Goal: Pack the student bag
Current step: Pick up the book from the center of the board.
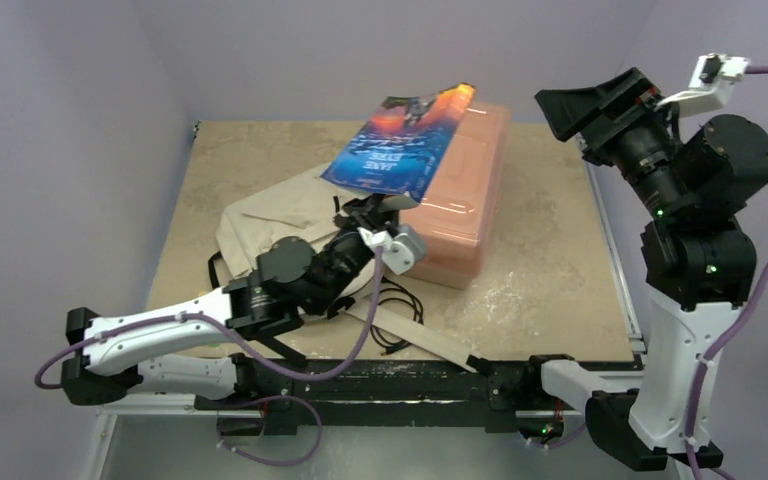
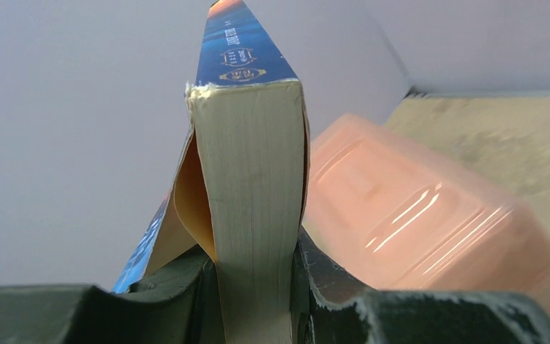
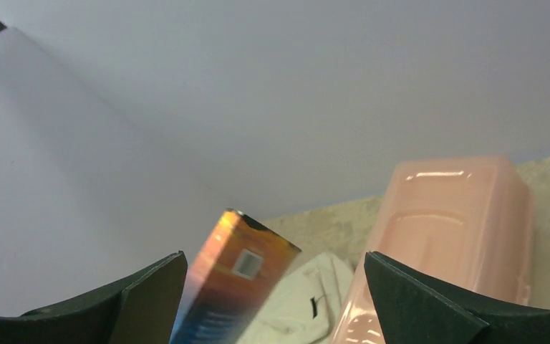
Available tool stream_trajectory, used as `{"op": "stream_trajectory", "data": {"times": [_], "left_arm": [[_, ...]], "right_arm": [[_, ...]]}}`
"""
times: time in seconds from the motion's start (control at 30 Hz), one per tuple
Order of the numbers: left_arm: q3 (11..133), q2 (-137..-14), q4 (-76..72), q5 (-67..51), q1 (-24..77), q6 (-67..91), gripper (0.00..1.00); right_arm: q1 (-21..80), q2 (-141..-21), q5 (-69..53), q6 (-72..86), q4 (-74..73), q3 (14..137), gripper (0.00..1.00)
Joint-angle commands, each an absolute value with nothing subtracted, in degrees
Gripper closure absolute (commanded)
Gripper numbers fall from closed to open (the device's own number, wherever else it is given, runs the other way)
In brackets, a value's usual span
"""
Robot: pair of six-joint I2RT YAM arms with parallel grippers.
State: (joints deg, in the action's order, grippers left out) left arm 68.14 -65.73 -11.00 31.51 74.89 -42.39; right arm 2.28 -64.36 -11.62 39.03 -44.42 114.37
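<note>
My left gripper (image 1: 372,210) is shut on a thick paperback book (image 1: 405,138) with a blue and orange cover, held in the air and tilted over the table's middle. In the left wrist view the book's page edge (image 2: 258,208) runs up from between my fingers, its front cover peeling away on the left. The student bag (image 1: 280,215), cream fabric with black straps, lies flat on the table under and left of that gripper. My right gripper (image 1: 600,105) is raised high at the far right, open and holding nothing. From the right wrist, the book (image 3: 229,287) and the bag (image 3: 301,301) appear below.
A translucent pink plastic box (image 1: 465,195) lies on the table right of the bag, under the book's far end. A black cable (image 1: 400,310) coils near the table's front edge. Purple walls enclose the table at the back and both sides.
</note>
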Motion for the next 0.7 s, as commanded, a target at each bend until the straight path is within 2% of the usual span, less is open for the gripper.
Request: {"op": "stream_trajectory", "data": {"times": [0.0, 0.07, 0.13, 0.4, 0.67], "left_arm": [[62.58, -54.44, -19.72, 40.34, 74.71, -55.56, 1.0], [59.58, -50.65, -20.47, 41.55, 74.71, -58.01, 1.0], [57.15, -48.77, -21.48, 42.04, 74.71, -61.47, 1.0], [52.98, -48.59, -24.04, 44.89, 74.0, -68.67, 1.0], [51.19, -49.08, -23.99, 47.17, 73.92, -70.85, 1.0]], "right_arm": [[2.35, -62.88, -28.33, 44.2, -35.87, 102.84, 0.01], [2.77, -61.02, -36.78, 50.35, -25.85, 92.79, 0.01], [5.27, -60.09, -37.99, 55.78, -19.5, 86.82, 0.01], [25.08, -68.64, -29.5, 58.11, -15.65, 89.06, 0.01], [32.83, -71.87, -21.53, 62.11, -12.84, 86.44, 0.01]]}}
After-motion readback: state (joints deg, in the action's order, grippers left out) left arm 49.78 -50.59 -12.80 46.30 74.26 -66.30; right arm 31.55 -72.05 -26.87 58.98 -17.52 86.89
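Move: The left hand already pinches the Jane Eyre book by its lower end; the book's middle is about 6 cm ahead, 4 cm right and 3 cm above that hand. The backpack lies some 9 cm ahead, 19 cm left and 40 cm below the left hand, the pink box 14 cm ahead, 13 cm right and 36 cm below. From the open right hand the book is about 21 cm left, level ahead, 9 cm lower; the box 9 cm ahead, 8 cm left, 49 cm down. Still pinching the book's lower end, the left hand carries the book about 11 cm left, then sinks 5 cm, turning some 20 degrees counter-clockwise while its left side rises. The right hand, wide open, swings 22 cm left towards the book's right edge, dropping about 11 cm early on; its fingers turn some 45 degrees counter-clockwise and tip down. ##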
